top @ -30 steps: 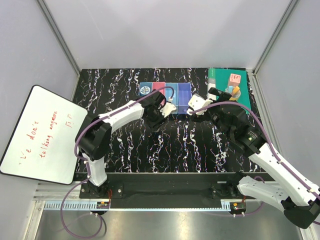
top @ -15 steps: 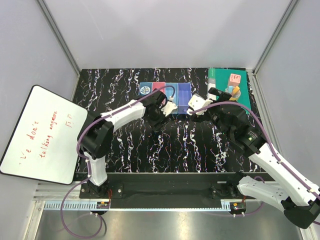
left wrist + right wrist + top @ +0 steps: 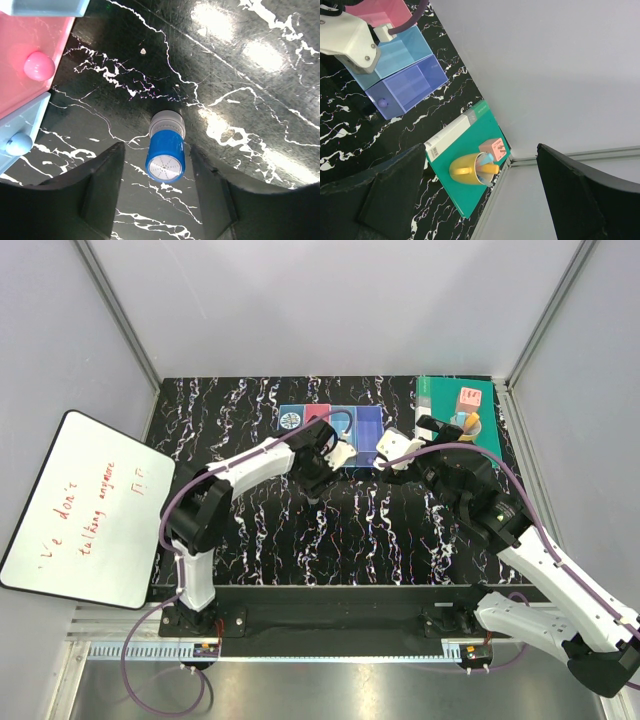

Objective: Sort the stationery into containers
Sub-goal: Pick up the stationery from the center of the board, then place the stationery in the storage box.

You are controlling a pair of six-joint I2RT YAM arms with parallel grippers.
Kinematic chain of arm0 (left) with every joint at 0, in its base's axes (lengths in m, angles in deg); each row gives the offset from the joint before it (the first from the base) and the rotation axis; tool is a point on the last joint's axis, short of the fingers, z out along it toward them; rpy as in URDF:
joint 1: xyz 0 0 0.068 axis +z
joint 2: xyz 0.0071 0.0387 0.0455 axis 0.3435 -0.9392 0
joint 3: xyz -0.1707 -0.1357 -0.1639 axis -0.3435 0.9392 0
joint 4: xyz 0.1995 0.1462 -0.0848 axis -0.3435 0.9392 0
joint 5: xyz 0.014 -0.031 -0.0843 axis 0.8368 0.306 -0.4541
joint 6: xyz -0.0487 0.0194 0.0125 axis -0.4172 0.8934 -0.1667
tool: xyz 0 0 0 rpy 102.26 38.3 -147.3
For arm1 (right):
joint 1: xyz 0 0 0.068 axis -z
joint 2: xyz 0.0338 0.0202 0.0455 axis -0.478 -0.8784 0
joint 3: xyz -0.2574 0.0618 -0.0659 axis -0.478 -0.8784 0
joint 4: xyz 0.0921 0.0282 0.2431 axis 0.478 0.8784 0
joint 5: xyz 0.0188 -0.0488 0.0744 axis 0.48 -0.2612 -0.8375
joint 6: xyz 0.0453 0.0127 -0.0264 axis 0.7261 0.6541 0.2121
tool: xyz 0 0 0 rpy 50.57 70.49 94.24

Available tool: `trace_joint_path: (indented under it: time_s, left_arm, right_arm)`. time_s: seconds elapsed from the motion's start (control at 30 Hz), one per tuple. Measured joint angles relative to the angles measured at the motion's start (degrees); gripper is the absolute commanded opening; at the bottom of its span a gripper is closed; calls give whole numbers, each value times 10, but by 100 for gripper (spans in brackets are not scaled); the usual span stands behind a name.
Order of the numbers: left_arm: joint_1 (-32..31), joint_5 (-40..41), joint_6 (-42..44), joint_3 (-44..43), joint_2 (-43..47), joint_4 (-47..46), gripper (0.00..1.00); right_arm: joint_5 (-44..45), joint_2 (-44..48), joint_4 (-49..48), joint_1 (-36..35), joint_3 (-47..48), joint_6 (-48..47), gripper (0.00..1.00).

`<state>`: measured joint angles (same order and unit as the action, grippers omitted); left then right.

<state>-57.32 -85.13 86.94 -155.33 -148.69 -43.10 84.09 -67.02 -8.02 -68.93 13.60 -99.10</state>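
A blue cylinder (image 3: 166, 155) with a pale cap rests on the black marbled table between the fingers of my left gripper (image 3: 160, 200). The gripper is open, with a gap on each side of the cylinder. In the top view this gripper (image 3: 318, 478) hovers just in front of the row of containers (image 3: 335, 430), and the cylinder is mostly hidden under it. A round blue disc (image 3: 290, 420) lies in the light blue bin. My right gripper (image 3: 432, 430) is wide open and empty, beside the purple bin (image 3: 410, 85). An orange-yellow stick (image 3: 490, 169) sits in the mug.
The pink bin (image 3: 25, 40) with its round knob is close at the left gripper's upper left. A yellow mug (image 3: 462, 170) and a pink cube (image 3: 494, 148) stand on the green book (image 3: 465, 202) at the back right. A whiteboard (image 3: 80, 505) leans at the left.
The left arm has shifted slightly toward the bins. The right arm has not moved.
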Motion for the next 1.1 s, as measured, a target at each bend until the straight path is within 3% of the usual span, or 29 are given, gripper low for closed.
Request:
trace_joint_path:
  time_s: [0.67,1.1]
  left_arm:
    - [0,5,6,-26,-9,20,0]
    - [26,12,55,-239,-5,71,0]
  right_arm:
    - [0,3,0,1,0,0,100]
    - [0,4,-4,3,-7,0,100]
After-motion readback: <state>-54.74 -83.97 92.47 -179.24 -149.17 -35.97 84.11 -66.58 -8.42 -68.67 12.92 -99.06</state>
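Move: The blue-capped stationery piece stands upright between the left hand's open fingertips, its middle about 2 cm below the hand point and otherwise level with it. Some 15 cm straight ahead of that hand is the pink compartment, with the light-blue one 15 cm ahead and 6 cm right, and the compartment holding the tape 15 cm ahead and 5 cm left, all about 3 cm lower. From the right hand, the piece is roughly 3 cm ahead, 18 cm left and 30 cm below. The blue-capped piece is pinched around its cap end as the left fingers close from either side after settling under 1 cm lower. Keeping that hold, the hand pauses, then lifts it quickly about 13 cm, also going some 7 cm forward towards the row of compartments, the fingertips tilting forward about 15 degrees. ##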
